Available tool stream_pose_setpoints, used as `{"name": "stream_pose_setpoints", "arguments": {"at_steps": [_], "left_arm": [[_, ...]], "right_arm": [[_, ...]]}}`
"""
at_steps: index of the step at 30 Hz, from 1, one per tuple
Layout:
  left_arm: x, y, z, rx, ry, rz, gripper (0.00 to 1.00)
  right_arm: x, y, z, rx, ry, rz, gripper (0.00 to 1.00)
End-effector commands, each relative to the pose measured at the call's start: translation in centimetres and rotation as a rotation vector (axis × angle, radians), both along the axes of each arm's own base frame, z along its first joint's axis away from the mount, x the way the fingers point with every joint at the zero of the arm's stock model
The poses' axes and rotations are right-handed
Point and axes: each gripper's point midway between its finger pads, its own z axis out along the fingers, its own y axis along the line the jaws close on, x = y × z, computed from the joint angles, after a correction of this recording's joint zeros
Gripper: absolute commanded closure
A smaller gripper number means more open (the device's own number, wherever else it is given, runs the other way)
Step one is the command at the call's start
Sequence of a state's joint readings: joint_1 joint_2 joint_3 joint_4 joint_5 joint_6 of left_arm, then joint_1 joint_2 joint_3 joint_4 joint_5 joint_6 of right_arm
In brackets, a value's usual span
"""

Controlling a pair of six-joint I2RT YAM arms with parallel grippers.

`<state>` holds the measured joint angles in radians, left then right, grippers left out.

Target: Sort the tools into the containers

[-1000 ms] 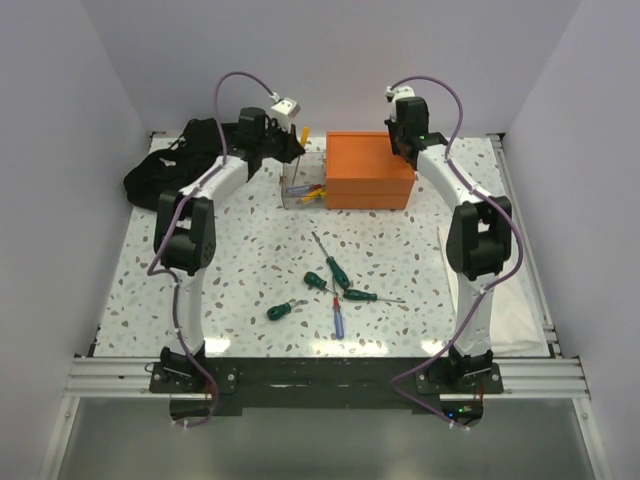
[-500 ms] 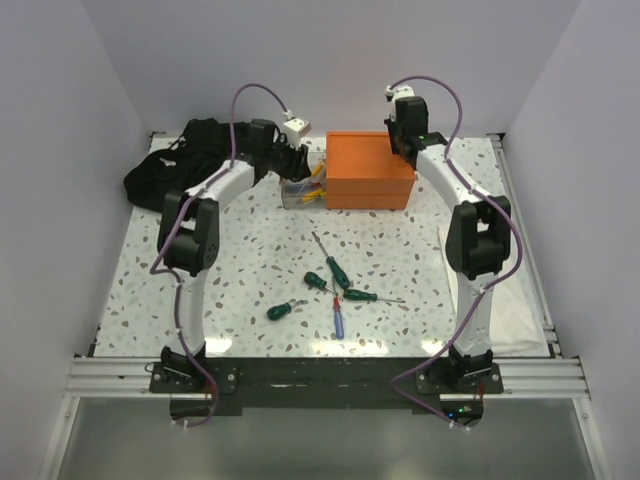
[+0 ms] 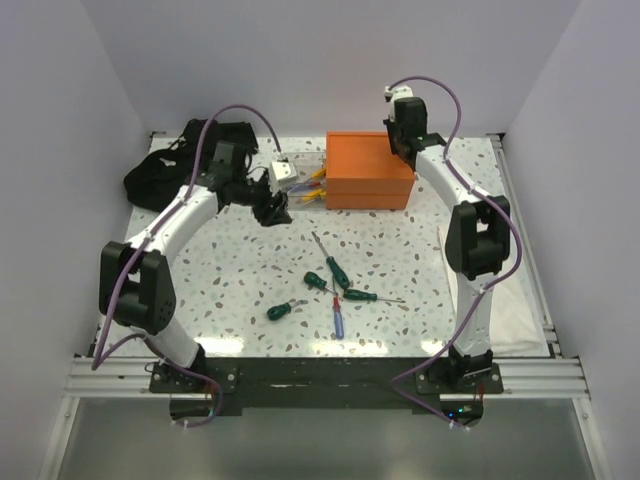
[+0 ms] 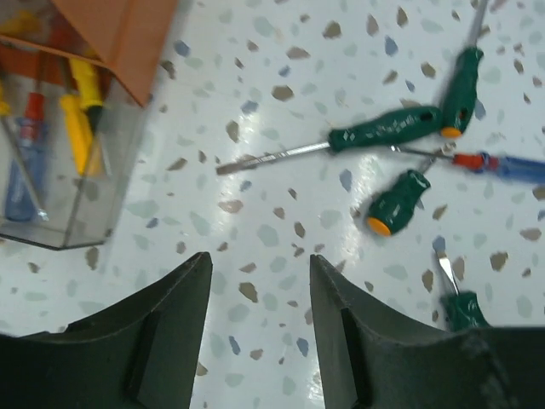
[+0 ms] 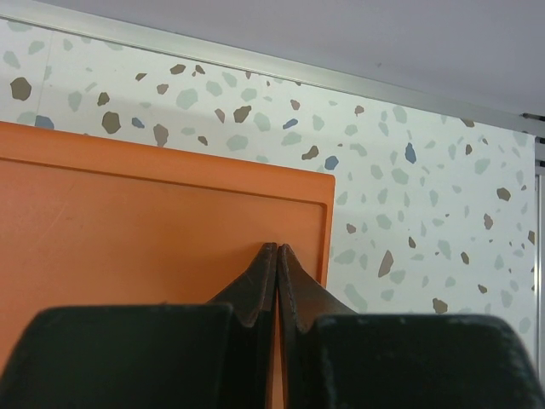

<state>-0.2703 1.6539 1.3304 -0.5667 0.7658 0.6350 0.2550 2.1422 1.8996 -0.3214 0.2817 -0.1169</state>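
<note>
Several screwdrivers lie loose mid-table: a long green one (image 3: 325,258), a stubby green one (image 3: 285,310) and a red-and-blue one (image 3: 337,316). The left wrist view shows the long green one (image 4: 383,136) and a stubby one (image 4: 396,203) ahead of my left gripper (image 4: 260,260), which is open and empty. In the top view the left gripper (image 3: 272,210) hangs just left of the clear bin (image 3: 302,186). The bin (image 4: 51,230) holds yellow, red and blue screwdrivers. My right gripper (image 5: 277,249) is shut and empty above the orange box (image 5: 153,221), near its right edge.
A black cloth heap (image 3: 170,165) lies at the back left. The orange box (image 3: 370,170) stands directly right of the clear bin at the back. White walls enclose the speckled table (image 3: 220,270) on three sides.
My left gripper opened at the clear bin, then drew back from it to the near left and slightly higher over the table. The right arm has not moved.
</note>
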Motion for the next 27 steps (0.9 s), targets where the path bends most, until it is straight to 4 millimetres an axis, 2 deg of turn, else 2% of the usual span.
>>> {"name": "stream_pose_setpoints", "arguments": {"at_steps": [1, 2, 3, 5, 6, 8, 9, 10, 11, 12, 13, 14, 15, 16, 21, 27], "left_arm": [[-6.1, 1.3, -4.8, 0.088, 0.123, -0.231, 0.45], [-6.3, 1.2, -5.1, 0.08, 0.114, -0.233, 0.45], [-5.4, 0.1, -4.6, 0.06, 0.03, -0.25, 0.45], [-5.2, -1.3, -4.5, 0.06, -0.056, -0.287, 0.45], [-5.2, -2.8, -4.5, 0.076, -0.135, -0.358, 0.45], [-3.9, -4.4, -4.7, 0.066, -0.189, -0.407, 0.45], [-3.8, -5.3, -4.6, 0.039, -0.202, -0.441, 0.46], [-2.6, -6.3, -4.7, 0.031, -0.221, -0.478, 0.46], [-3.0, -6.5, -5.1, 0.033, -0.193, -0.518, 0.46], [-2.8, -7.3, -5.2, 0.031, -0.239, -0.593, 0.46], [-1.3, -8.5, -5.1, 0.035, -0.263, -0.624, 0.46], [-1.8, -8.7, -5.5, 0.046, -0.225, -0.656, 0.46], [-1.6, -9.6, -5.7, 0.061, -0.257, -0.711, 0.46], [-0.7, -10.6, -6.0, 0.063, -0.271, -0.736, 0.46], [-2.0, -12.5, -7.4, 0.048, -0.327, -0.861, 0.44], [-4.9, -12.3, -10.5, 0.078, -0.31, -1.019, 0.44]], "right_arm": [[-5.6, -0.4, -10.8, -0.066, 0.36, 0.026, 0.98], [-5.6, -0.4, -10.7, -0.063, 0.359, 0.024, 0.98], [-5.5, -0.5, -10.7, -0.062, 0.357, 0.022, 0.98], [-5.7, -0.3, -10.9, -0.061, 0.364, 0.029, 0.98], [-5.7, -0.3, -10.9, -0.06, 0.366, 0.028, 0.98], [-5.7, -0.3, -10.8, -0.06, 0.364, 0.03, 0.98], [-5.7, -0.3, -10.7, -0.062, 0.361, 0.03, 0.98], [-5.9, -0.4, -10.8, -0.064, 0.365, 0.028, 0.98], [-5.9, -0.3, -10.8, -0.061, 0.369, 0.032, 0.98], [-6.0, -0.3, -10.9, -0.059, 0.372, 0.033, 0.98], [-6.0, -0.2, -10.9, -0.057, 0.373, 0.035, 0.98], [-5.9, -0.2, -10.9, -0.056, 0.373, 0.036, 0.98], [-5.8, -0.2, -10.9, -0.056, 0.37, 0.035, 0.98], [-5.6, -0.1, -10.7, -0.057, 0.364, 0.035, 0.98], [-5.4, -0.2, -10.4, -0.062, 0.356, 0.037, 0.98], [-4.8, 0.0, -9.8, -0.069, 0.346, 0.049, 0.98]]}}
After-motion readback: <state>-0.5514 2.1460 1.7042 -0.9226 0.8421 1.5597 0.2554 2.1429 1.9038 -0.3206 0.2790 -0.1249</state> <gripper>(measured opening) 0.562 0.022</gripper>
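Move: The long green screwdriver lies about 12 cm to the left gripper's right, 4 cm back and roughly 15 cm below. From the same hand, the stubby green screwdriver is some 8 cm back and 10 cm right, the blue screwdriver 15 cm back and 13 cm right, and the clear tray 18 cm ahead, 4 cm right. From the right gripper, the long green one is about 22 cm back and 18 cm left. Bring the left gripper, empty and still half open, down and back at first, then swing it right with a short forward stretch, and finish sinking and easing back over the long green screwdriver. Overall go about 12 cm right and 10 cm down, turning the hand some 50 degrees clockwise so the fingers point right and back; stop short of touching. ##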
